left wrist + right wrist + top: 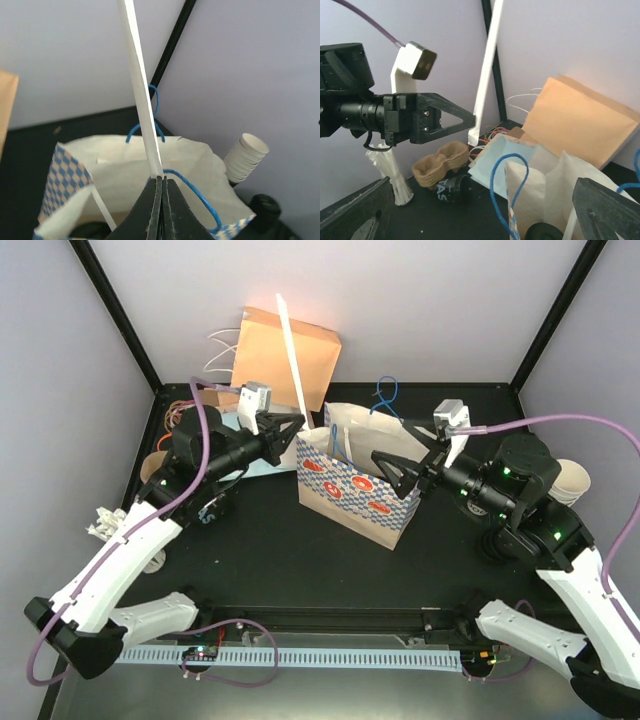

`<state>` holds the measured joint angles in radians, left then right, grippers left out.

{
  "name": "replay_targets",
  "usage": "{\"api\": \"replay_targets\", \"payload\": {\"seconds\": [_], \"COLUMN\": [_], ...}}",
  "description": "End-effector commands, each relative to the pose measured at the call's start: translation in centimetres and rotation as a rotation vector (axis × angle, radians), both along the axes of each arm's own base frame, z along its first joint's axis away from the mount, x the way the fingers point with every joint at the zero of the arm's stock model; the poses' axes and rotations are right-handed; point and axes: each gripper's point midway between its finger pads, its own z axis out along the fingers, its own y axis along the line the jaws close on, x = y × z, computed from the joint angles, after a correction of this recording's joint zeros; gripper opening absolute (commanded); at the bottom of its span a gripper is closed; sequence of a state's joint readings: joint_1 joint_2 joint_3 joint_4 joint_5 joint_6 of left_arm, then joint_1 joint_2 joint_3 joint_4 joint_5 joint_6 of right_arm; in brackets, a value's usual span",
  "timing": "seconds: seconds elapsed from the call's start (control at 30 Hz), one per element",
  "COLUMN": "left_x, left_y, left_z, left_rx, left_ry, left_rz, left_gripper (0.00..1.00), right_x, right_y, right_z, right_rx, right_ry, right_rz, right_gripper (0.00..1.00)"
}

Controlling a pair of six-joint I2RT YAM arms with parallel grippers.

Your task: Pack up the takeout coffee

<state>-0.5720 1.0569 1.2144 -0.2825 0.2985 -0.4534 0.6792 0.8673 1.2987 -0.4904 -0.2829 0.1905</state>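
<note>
My left gripper (299, 424) is shut on the lower end of a long white paper-wrapped straw (292, 345), which stands upright and tilts slightly. It hovers over the left rim of the open blue-checked paper bag (350, 488). In the left wrist view the jaws (161, 178) pinch the straw (140, 90) above the bag's mouth (125, 165). My right gripper (389, 474) stands open at the bag's right rim with nothing between its fingers (607, 212). The takeout coffee cup is hidden. Only a black round lid (543, 233) shows inside the bag (545, 190).
A brown paper bag (287, 352) leans on the back wall. A stack of white cups (572, 482) stands at the right. Left of the bag lie a cardboard cup carrier (440, 160), a dark can (449, 188), a bundle of white straws (395, 175) and light-blue paper (500, 160).
</note>
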Motion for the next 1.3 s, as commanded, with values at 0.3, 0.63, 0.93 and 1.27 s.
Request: {"api": "replay_targets", "payload": {"seconds": [0.3, 0.63, 0.93, 1.27], "left_x": [2.9, 3.0, 4.5, 4.7], "left_y": [-3.6, -3.3, -4.0, -4.0], "left_z": [0.2, -5.1, -7.6, -6.7], "left_rx": [0.299, 0.692, 0.674, 0.649], "left_ry": [-0.521, -0.718, -0.646, -0.625], "left_rz": [-0.105, -0.193, -0.184, -0.164], "left_gripper": [0.01, 0.02, 0.04, 0.41], "right_x": [1.1, 0.8, 0.2, 0.0], "right_y": [-2.7, -3.8, -4.0, -4.0], "right_z": [-1.1, -0.3, 0.1, 0.1], "right_rx": [0.071, 0.092, 0.102, 0.104], "right_ry": [0.028, 0.006, 0.000, 0.003], "right_rz": [-0.171, -0.208, -0.195, -0.187], "right_gripper": [1.00, 1.00, 1.00, 1.00]}}
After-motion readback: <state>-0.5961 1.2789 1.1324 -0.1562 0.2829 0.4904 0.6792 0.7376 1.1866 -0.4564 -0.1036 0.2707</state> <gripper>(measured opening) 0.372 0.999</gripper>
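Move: The left hand, holding an upright straw by its lower end, has the paper bag's mouth about 10 cm ahead, 15 cm to its right and 10 cm below. The bag's near blue handle stands some 3 cm ahead, 10 cm right and 5 cm lower; the orange bag is about 15 cm ahead, 2 cm left and 25 cm below. From the open right hand, the mouth lies roughly 5 cm ahead, 3 cm left and 15 cm down. Left hand sinks about 9 cm, also forward-right, rolls and releases its straw into the bag; right hand edges right. ##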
